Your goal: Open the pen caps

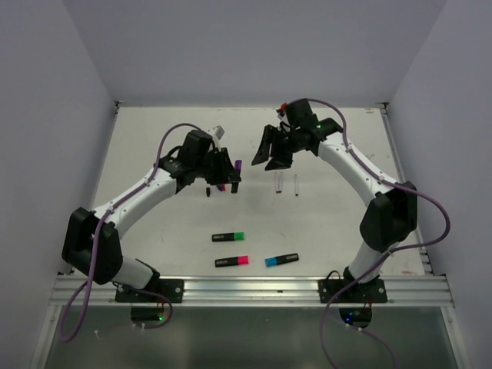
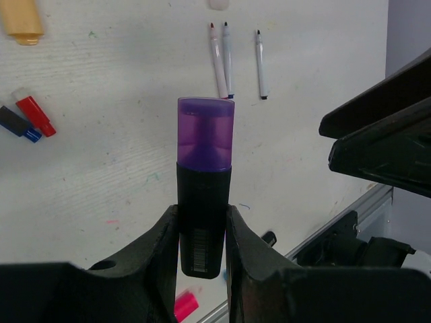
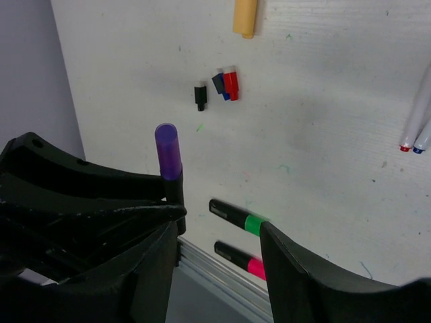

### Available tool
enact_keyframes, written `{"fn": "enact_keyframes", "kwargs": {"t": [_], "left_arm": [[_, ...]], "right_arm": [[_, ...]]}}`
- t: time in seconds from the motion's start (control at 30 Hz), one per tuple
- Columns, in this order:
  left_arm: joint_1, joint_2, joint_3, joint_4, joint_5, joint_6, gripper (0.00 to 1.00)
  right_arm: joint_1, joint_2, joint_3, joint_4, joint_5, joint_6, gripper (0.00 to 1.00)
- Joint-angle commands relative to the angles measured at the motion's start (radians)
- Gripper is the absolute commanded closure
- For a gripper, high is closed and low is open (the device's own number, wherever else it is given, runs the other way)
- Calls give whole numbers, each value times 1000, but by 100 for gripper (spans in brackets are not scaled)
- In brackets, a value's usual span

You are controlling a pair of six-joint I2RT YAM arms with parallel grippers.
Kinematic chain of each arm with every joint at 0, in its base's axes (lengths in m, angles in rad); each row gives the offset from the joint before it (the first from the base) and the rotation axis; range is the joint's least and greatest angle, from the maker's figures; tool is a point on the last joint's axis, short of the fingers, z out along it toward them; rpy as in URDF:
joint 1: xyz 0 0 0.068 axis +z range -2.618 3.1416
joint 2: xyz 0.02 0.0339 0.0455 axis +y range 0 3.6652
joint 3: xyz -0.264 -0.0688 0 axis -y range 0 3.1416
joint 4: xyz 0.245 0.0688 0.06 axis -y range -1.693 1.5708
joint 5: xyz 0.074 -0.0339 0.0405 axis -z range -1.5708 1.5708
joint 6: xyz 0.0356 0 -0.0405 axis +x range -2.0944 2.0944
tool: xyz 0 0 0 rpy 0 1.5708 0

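Note:
My left gripper [image 2: 204,222] is shut on the black barrel of a highlighter pen held above the table, its purple pen cap [image 2: 205,131] pointing away from the fingers. From above, the left gripper [image 1: 228,175] holds that purple cap [image 1: 239,164] toward my right gripper [image 1: 270,154]. The right gripper [image 3: 215,242] is open, with the purple cap [image 3: 168,151] just left of its gap and apart from both fingers. Capped highlighters lie near the front: green [image 1: 228,237], pink [image 1: 232,261], blue [image 1: 282,260].
Uncapped thin white pens [image 2: 217,60] lie side by side right of centre. Loose red [image 3: 231,83], blue [image 3: 219,83] and black [image 3: 200,95] caps lie further off, with a peach-orange highlighter [image 3: 245,17] beyond. A metal rail [image 1: 254,288] runs along the table's front edge.

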Motion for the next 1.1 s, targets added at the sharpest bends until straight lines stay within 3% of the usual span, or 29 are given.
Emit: {"fn": "enact_keyframes", "kwargs": {"t": [0.0,0.8,0.9,0.93,0.97,1.0,1.03,1.07], "left_arm": [[-30,-25,1,31,4,-36,100],[-82,-8,36,34,-10,-60,100],[-85,-7,42,34,-10,-60,100],[-85,-7,44,33,-7,-59,100],[-87,-7,44,33,-6,-59,100],[-87,-10,42,33,2,-54,100],[-87,-10,41,34,10,-50,95],[-87,-11,38,34,39,-46,72]], "right_arm": [[8,9,-5,87,-49,68,44],[94,129,31,115,-51,85,54],[97,135,24,116,-54,81,67],[97,135,24,119,-55,75,78],[96,134,24,119,-52,70,99],[97,126,24,113,-51,56,100],[97,118,21,118,-61,50,100],[96,105,18,122,-75,26,100]]}}
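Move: The purple cap of the black pen, still held in the left hand, lies about 7 cm to the right hand's left, 1 cm ahead and 4 cm below. From the left hand it is some 5 cm ahead, 1 cm right and 2 cm above. The red cap lies on the table about 14 cm left and 3 cm ahead of the right hand, the paired white pens 7 cm right and 4 cm ahead, both roughly 20 cm below it. The purple cap gets pinched near its lower end by the right hand, which goes about 5 cm left and 4 cm down to it with half-open fingers, then shuts them on it near the end. The left hand keeps its grip on the black body, easing the pen some 3 cm right and back towards the right hand before nearly stopping. ##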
